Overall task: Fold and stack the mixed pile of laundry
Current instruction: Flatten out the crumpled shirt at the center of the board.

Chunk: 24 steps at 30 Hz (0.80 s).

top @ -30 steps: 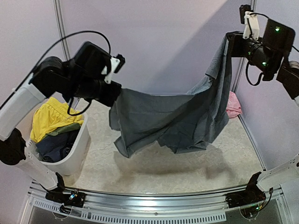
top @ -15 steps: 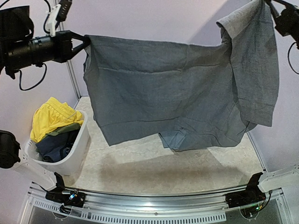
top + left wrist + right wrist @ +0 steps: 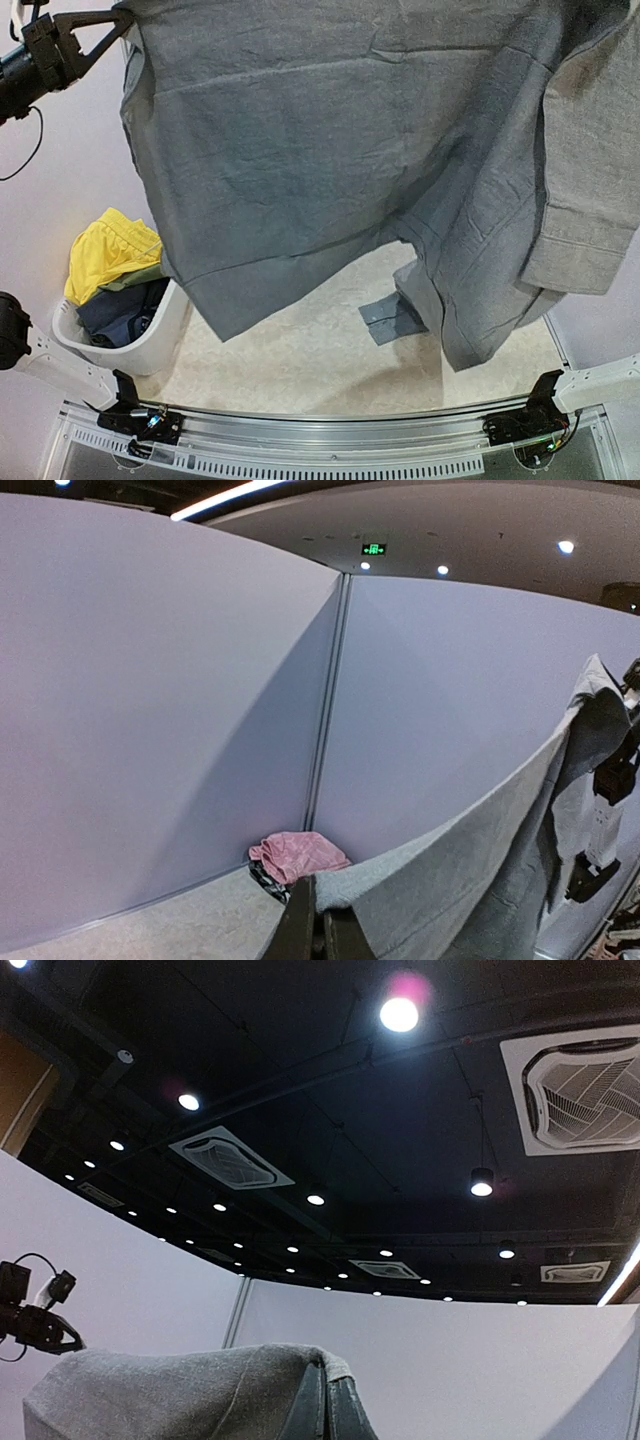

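Note:
The large grey long-sleeved shirt point(image 3: 340, 150) hangs spread wide and high above the table, filling most of the top view. My left gripper point(image 3: 124, 16) is shut on its upper left corner; the left wrist view shows the hem pinched between the closed fingers point(image 3: 322, 925). My right gripper point(image 3: 330, 1410) is shut on the other upper corner point(image 3: 200, 1390) and is out of the top view. One cuff point(image 3: 392, 320) rests on the table. Yellow shorts point(image 3: 105, 250), an olive piece point(image 3: 135, 280) and dark blue items point(image 3: 120, 310) lie in the tub. A pink piece point(image 3: 300, 852) sits in the far corner.
The white plastic tub point(image 3: 150, 345) stands at the table's left near side. Booth walls point(image 3: 200, 730) close in the back and sides. The metal rail point(image 3: 320, 440) with both arm bases runs along the near edge.
Both grippers have risen and moved apart, lifting the grey shirt from a sagging drape to a wide hanging sheet close to the camera. The right arm has left the top view.

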Tool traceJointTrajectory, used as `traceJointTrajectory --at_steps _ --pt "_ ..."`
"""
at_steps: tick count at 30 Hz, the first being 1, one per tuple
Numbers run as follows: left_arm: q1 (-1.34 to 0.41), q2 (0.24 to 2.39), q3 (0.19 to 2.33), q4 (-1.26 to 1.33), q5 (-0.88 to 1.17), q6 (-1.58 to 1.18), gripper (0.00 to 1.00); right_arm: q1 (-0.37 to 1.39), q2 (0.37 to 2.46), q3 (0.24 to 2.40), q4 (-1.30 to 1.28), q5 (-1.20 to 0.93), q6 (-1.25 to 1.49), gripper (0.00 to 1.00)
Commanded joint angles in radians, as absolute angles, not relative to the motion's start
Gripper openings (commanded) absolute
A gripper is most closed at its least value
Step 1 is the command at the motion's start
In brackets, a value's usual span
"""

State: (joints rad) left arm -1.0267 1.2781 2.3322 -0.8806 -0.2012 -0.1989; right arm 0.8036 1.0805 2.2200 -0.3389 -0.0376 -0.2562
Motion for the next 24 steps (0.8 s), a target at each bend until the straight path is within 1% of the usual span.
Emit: traceJointTrajectory --at_steps 1,4,6,9,13,16,21,24 --pt "-1.01 1.385 2.412 -0.785 -0.271 -0.117 0.0 0.797 1.199 2.222 -0.158 0.045 -0.385 0.0" --pt "-1.0 1.455 2.526 -0.794 -0.269 -0.09 0.0 0.797 1.264 2.24 -0.076 0.033 -0.472 0.0" --pt "-0.998 1.463 2.559 -0.802 -0.268 -0.091 0.0 0.797 1.294 2.278 -0.069 0.021 -0.473 0.0" --pt "-0.998 1.4 2.484 -0.775 -0.254 -0.115 0.0 0.798 1.291 2.295 -0.079 -0.032 -0.433 0.0" --pt "-0.997 1.276 2.333 -0.677 -0.198 -0.167 0.0 0.797 1.24 2.295 -0.083 -0.091 -0.336 0.0" --pt "-0.998 1.215 2.274 -0.614 -0.165 -0.195 0.0 0.797 1.197 2.296 -0.064 -0.119 -0.272 0.0" --pt "-0.998 1.202 2.285 -0.567 -0.116 -0.208 0.0 0.797 1.154 2.3 -0.021 -0.13 -0.231 0.0" --pt "-0.997 1.259 2.363 -0.545 -0.065 -0.204 0.0 0.797 1.166 2.351 -0.008 -0.155 -0.226 0.0"
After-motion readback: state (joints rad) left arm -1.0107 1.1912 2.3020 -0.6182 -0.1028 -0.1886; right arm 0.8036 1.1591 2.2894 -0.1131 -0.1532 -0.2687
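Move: Both hands already hold the stretched grey shirt high above the board. The board's centre lies about 19 cm ahead, 22 cm right and 65 cm below the left hand; the laundry basket is some 28 cm to that hand's left and 10 cm ahead. From the right hand the centre is roughly 28 cm ahead, 33 cm left and 77 cm below; the shirt's low cuff is 20 cm ahead, 13 cm left, and the pink cloth 48 cm ahead, 11 cm right, both near board level. Forward and inward first, then sharply back: the arms fling the held shirt over the board. The right hand swings about 8 cm forward and as far left, the left hand a shorter way forward and right; both then whip back past their start, spreading apart and rising, the left the more. The wrists tip the fingers farther upward, and both grips stay shut on the cloth. ##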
